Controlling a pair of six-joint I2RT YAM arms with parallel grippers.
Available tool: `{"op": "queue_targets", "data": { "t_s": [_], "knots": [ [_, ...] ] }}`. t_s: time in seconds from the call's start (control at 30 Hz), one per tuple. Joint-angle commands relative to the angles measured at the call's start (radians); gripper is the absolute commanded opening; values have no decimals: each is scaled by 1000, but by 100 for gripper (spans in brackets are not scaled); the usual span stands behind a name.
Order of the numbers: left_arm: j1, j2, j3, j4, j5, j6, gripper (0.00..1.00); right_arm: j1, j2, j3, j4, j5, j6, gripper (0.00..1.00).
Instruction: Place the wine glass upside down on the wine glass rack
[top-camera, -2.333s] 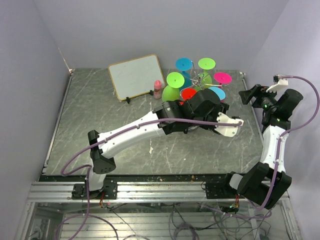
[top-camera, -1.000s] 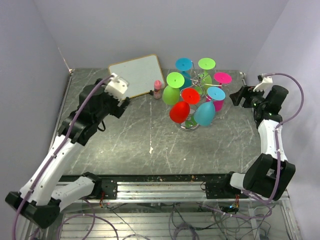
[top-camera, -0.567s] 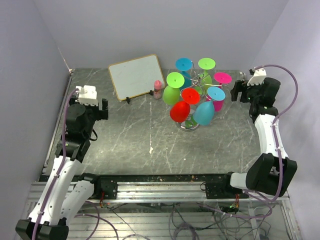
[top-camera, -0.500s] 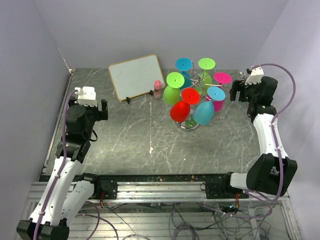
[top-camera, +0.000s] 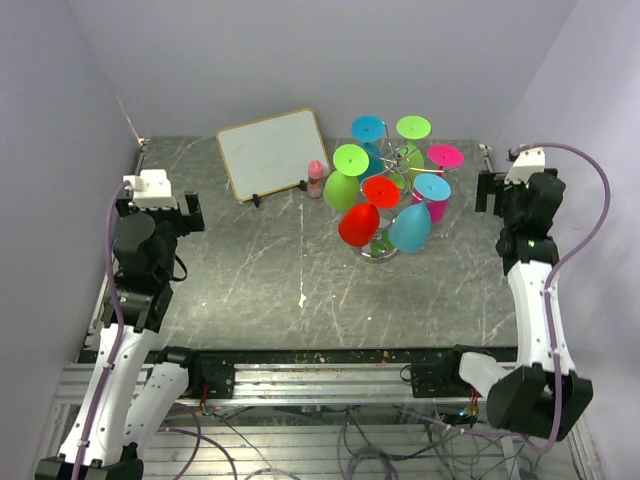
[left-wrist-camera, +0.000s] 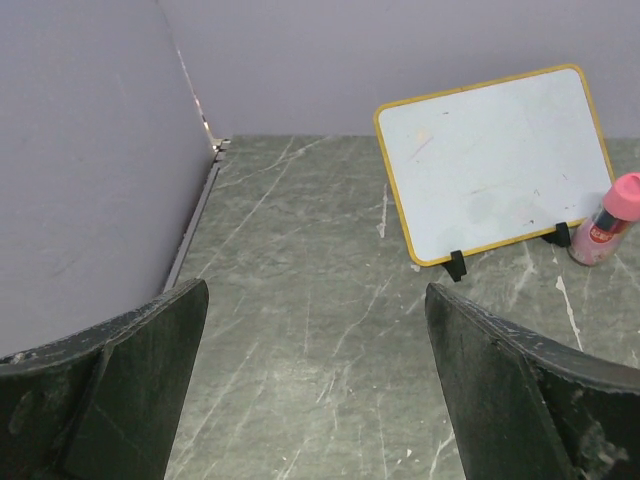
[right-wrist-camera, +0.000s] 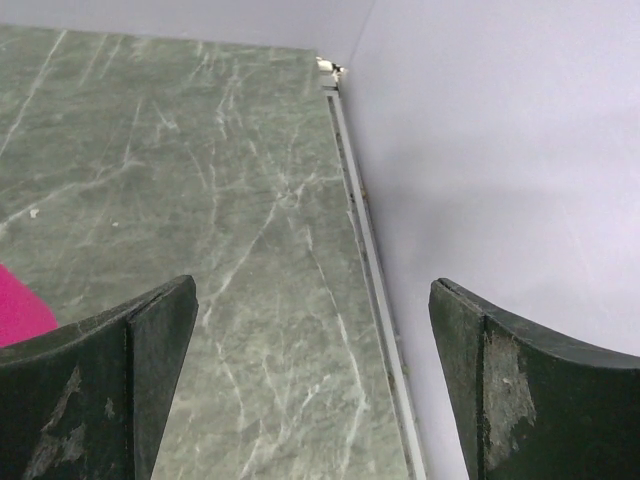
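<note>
The wine glass rack (top-camera: 401, 158), silver wire on a round shiny base, stands at the back right of the table. Several coloured wine glasses hang on it upside down, among them a red one (top-camera: 359, 224) at the front left and a light blue one (top-camera: 411, 227) beside it. My left gripper (top-camera: 157, 211) is far to the left of the rack, open and empty (left-wrist-camera: 315, 290). My right gripper (top-camera: 497, 190) is just right of the rack, also open and empty (right-wrist-camera: 312, 285). A sliver of a pink glass (right-wrist-camera: 20, 312) shows at the left edge of the right wrist view.
A white board (top-camera: 271, 152) with a yellow rim leans on its stand at the back, also seen in the left wrist view (left-wrist-camera: 495, 160). A small pink bottle (top-camera: 316, 178) stands between board and rack. Walls close in on both sides; a metal rail (right-wrist-camera: 365, 235) lines the right table edge.
My left arm has pulled back from the rack to the left side of the table, leaving the red glass hanging there. My right gripper turned beside the rack and opened wider.
</note>
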Motion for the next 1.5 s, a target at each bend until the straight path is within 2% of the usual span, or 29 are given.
{"op": "queue_targets", "data": {
  "t_s": [0.0,0.1,0.2,0.53,0.87,1.47],
  "knots": [
    [29,-27,42,-26,18,-25,100,-1,-99,-125,97,72,45,100],
    [32,-39,63,-46,21,-19,100,0,-165,-201,153,33,64,100],
    [33,-45,93,-67,37,19,100,-1,-217,-198,117,10,7,100],
    [50,-63,154,-175,68,12,100,-68,-237,-117,-32,-108,92,100],
    [61,-91,127,-187,73,30,100,-85,-232,-108,-97,-250,29,100],
    [69,-87,115,-186,22,19,100,-80,-222,-116,-98,-234,20,100]
  ]
}}
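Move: The loaded rack's middle lies about 22 cm to the right hand's left, 3 cm ahead and some 12 cm lower. On it, the magenta glass hangs about 15 cm left of that hand, 5 cm ahead and 9 cm lower, the front blue glass about 17 cm left, 5 cm back and 11 cm lower. From the left hand the rack's middle is roughly 48 cm right, 11 cm ahead and 15 cm lower. Both empty, open hands draw back about 5 cm, the left also rising, the right then easing left. ##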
